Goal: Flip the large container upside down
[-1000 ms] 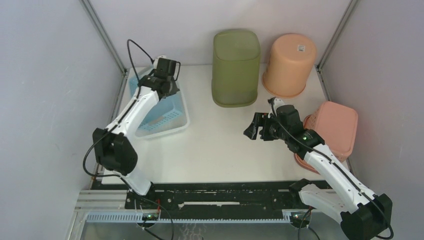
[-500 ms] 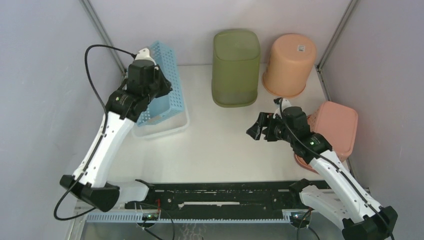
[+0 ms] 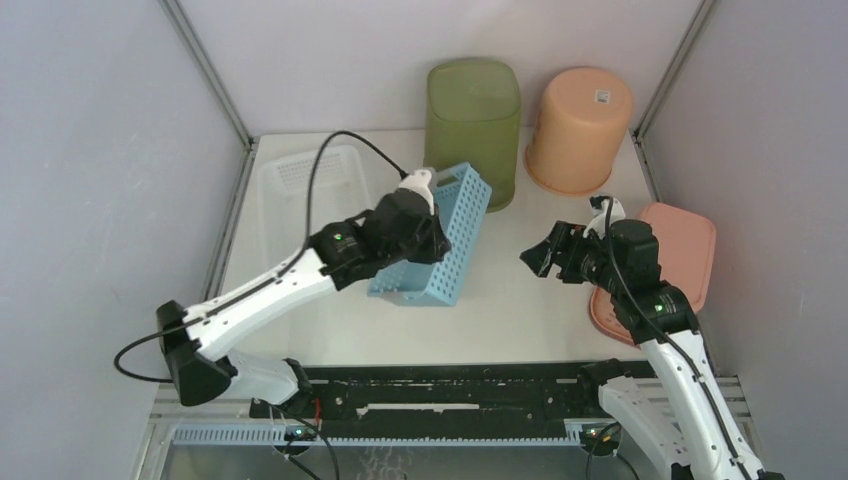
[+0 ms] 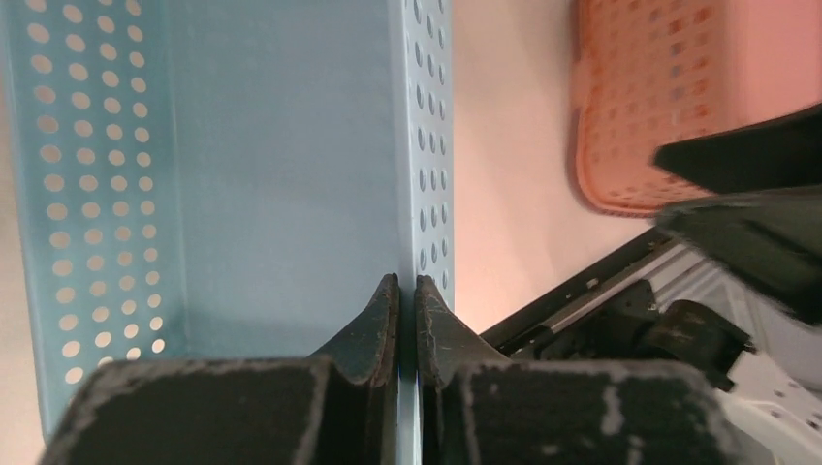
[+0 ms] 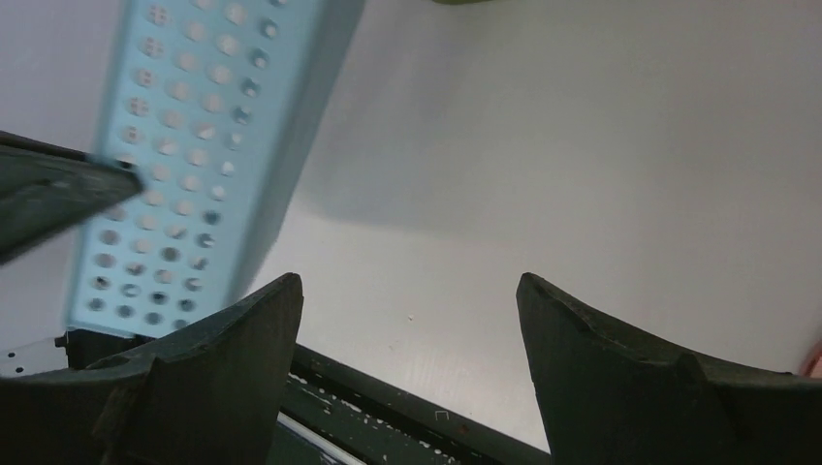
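My left gripper (image 3: 432, 238) is shut on the wall of a blue perforated basket (image 3: 440, 250) and holds it tilted on its side over the middle of the table. In the left wrist view the fingertips (image 4: 407, 283) pinch the basket's thin wall (image 4: 242, 145). A white perforated basket (image 3: 295, 190) stands open side up at the left. My right gripper (image 3: 547, 258) is open and empty to the right of the blue basket. In the right wrist view its jaws (image 5: 407, 291) stand wide apart over bare table, with the blue basket (image 5: 194, 145) at the upper left.
A green bin (image 3: 472, 130) and an orange bucket (image 3: 578, 128) stand upside down at the back. A pink basket (image 3: 670, 255) lies upside down at the right edge and also shows in the left wrist view (image 4: 669, 97). Frame posts stand at the back corners.
My left arm has lifted the blue basket out of the white basket and swung it right to the table's middle, tilting it. My right gripper has drawn back slightly to the right.
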### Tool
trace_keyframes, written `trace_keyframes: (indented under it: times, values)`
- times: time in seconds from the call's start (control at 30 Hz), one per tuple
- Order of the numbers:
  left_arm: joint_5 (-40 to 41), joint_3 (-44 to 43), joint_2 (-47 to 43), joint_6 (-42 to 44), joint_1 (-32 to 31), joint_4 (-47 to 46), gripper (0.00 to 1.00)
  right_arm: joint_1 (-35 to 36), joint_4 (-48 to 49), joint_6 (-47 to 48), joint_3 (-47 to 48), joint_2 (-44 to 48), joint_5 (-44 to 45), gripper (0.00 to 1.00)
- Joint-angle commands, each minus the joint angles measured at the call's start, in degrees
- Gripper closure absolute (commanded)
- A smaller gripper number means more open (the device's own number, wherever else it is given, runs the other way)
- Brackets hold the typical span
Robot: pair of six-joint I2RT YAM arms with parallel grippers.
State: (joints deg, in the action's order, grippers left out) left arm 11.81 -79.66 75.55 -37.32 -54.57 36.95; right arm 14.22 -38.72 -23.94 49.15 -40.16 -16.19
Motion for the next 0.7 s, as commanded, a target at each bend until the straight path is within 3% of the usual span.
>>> trace_keyframes:
  times: [0.0, 0.17, 0.53, 0.67]
  values:
    - [4.9, 6.6, 2.7, -4.7, -0.4, -6.1, 0.95, -1.6, -2.5, 2.5, 2.0, 1.3, -1.9, 0.11]
    - [9.1, 10.6, 5.3, -4.7, 1.9, -5.8, 0.96, -2.4, -2.0, 2.8, 0.4, 1.4, -3.4, 0.11]
    - [9.5, 13.7, 5.1, 1.9, 18.3, -6.0, 0.96, -2.4, -0.3, 2.4, -2.4, 1.2, -5.1, 0.11]
    - [6.1, 11.3, 7.1, 2.0, 15.3, -5.0, 0.97, -2.4, 0.4, 2.0, -2.4, 1.4, -5.5, 0.11]
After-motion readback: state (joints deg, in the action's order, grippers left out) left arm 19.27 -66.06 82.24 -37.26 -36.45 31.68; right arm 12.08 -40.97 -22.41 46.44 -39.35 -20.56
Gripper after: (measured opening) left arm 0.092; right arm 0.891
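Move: The left hand already holds the blue basket by its right rim, in the air. The white container lies about 25 cm farther out and some 30 cm to its left, roughly 24 cm lower. The upturned green bin stands about 30 cm ahead of the left hand and 5 cm to its right, its middle some 12 cm lower. From the idle right hand, the white container is about 26 cm ahead, 50 cm to the left and 18 cm down. Its fingers still pinching the rim, the left hand first sinks about 12 cm with the blue basket, then swings it level, left and forward some 10 cm each way, against the right side of the white container. The wrist turns about 25 degrees counter-clockwise, and the hand tilts slightly with its left side rising. ##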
